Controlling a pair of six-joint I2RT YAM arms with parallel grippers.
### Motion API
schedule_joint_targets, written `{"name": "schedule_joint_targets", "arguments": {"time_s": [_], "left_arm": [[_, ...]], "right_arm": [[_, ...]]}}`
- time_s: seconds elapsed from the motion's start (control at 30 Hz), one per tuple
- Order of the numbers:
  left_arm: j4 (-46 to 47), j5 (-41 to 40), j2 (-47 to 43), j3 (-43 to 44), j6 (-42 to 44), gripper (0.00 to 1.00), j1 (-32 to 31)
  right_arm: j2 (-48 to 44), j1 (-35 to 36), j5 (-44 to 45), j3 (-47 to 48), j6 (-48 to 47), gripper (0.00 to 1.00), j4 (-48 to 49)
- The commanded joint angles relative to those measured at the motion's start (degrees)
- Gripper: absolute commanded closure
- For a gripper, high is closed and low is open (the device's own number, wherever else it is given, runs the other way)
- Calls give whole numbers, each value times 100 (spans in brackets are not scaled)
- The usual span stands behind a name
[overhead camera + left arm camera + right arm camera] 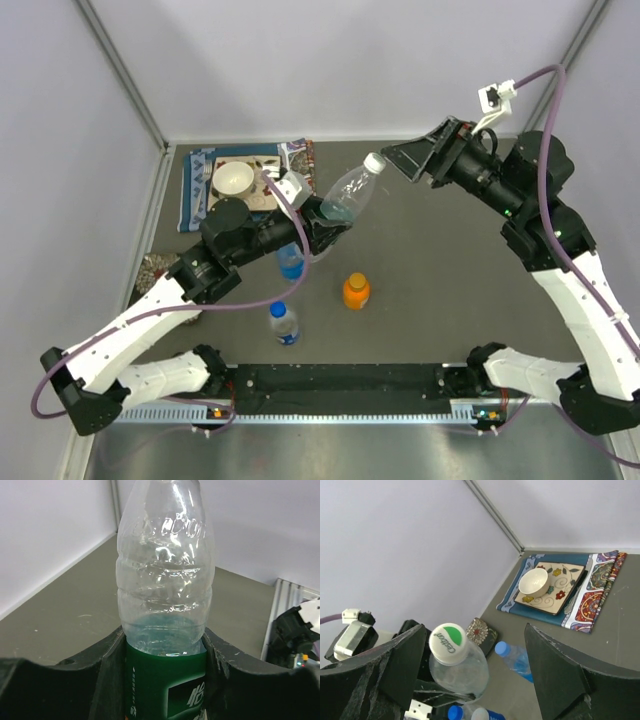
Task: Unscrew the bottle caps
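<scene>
My left gripper is shut on the green-labelled middle of a clear greenish bottle, held tilted above the table. Its white bottle cap with a green leaf mark is screwed on. My right gripper stands open just short of that cap, the cap nearer its left finger and touching neither. An orange bottle with its orange cap stands mid-table. A blue-labelled bottle stands near the front. Another with a blue cap sits partly under my left arm.
A white bowl sits on a patterned plate and cloth in the back left corner. A small flower-patterned block lies by the left wall. Grey walls close the left, back and right sides.
</scene>
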Motion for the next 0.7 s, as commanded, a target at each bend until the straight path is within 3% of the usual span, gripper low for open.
{"name": "schedule_joint_targets", "arguments": {"time_s": [0.0, 0.23, 0.67], "left_arm": [[104, -914, 45, 36, 377, 62, -245], [113, -1091, 115, 18, 509, 62, -360], [113, -1187, 63, -8, 491, 62, -386]], "right_arm": [[163, 201, 121, 429, 122, 20, 168], [330, 430, 173, 430, 122, 23, 168], [471, 623, 209, 236, 87, 51, 177]]}}
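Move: The white cap of the green-label bottle lies about 5 cm to the right hand's left, level with it in reach and some 1 cm lower. The left hand grips that bottle around the label, the cap being some 7 cm to its right, 4 cm farther out and 9 cm above. Far below on the table, the orange bottle stands about 7 cm right of the left hand, level in reach, and the blue bottle 9 cm left and 6 cm farther out. The right hand, fingers open, travels left towards the white cap by roughly 3.5 cm, rising slightly before it sinks about 1.5 cm, and from partway along narrows its fingers until their tips stand on either side of the cap, a pinch not yet visible. Meanwhile the left hand keeps its grip around the green label and carries the bottle about 2 cm forward and 1 cm down, turning a little counter-clockwise, then holds it still for the other hand. ##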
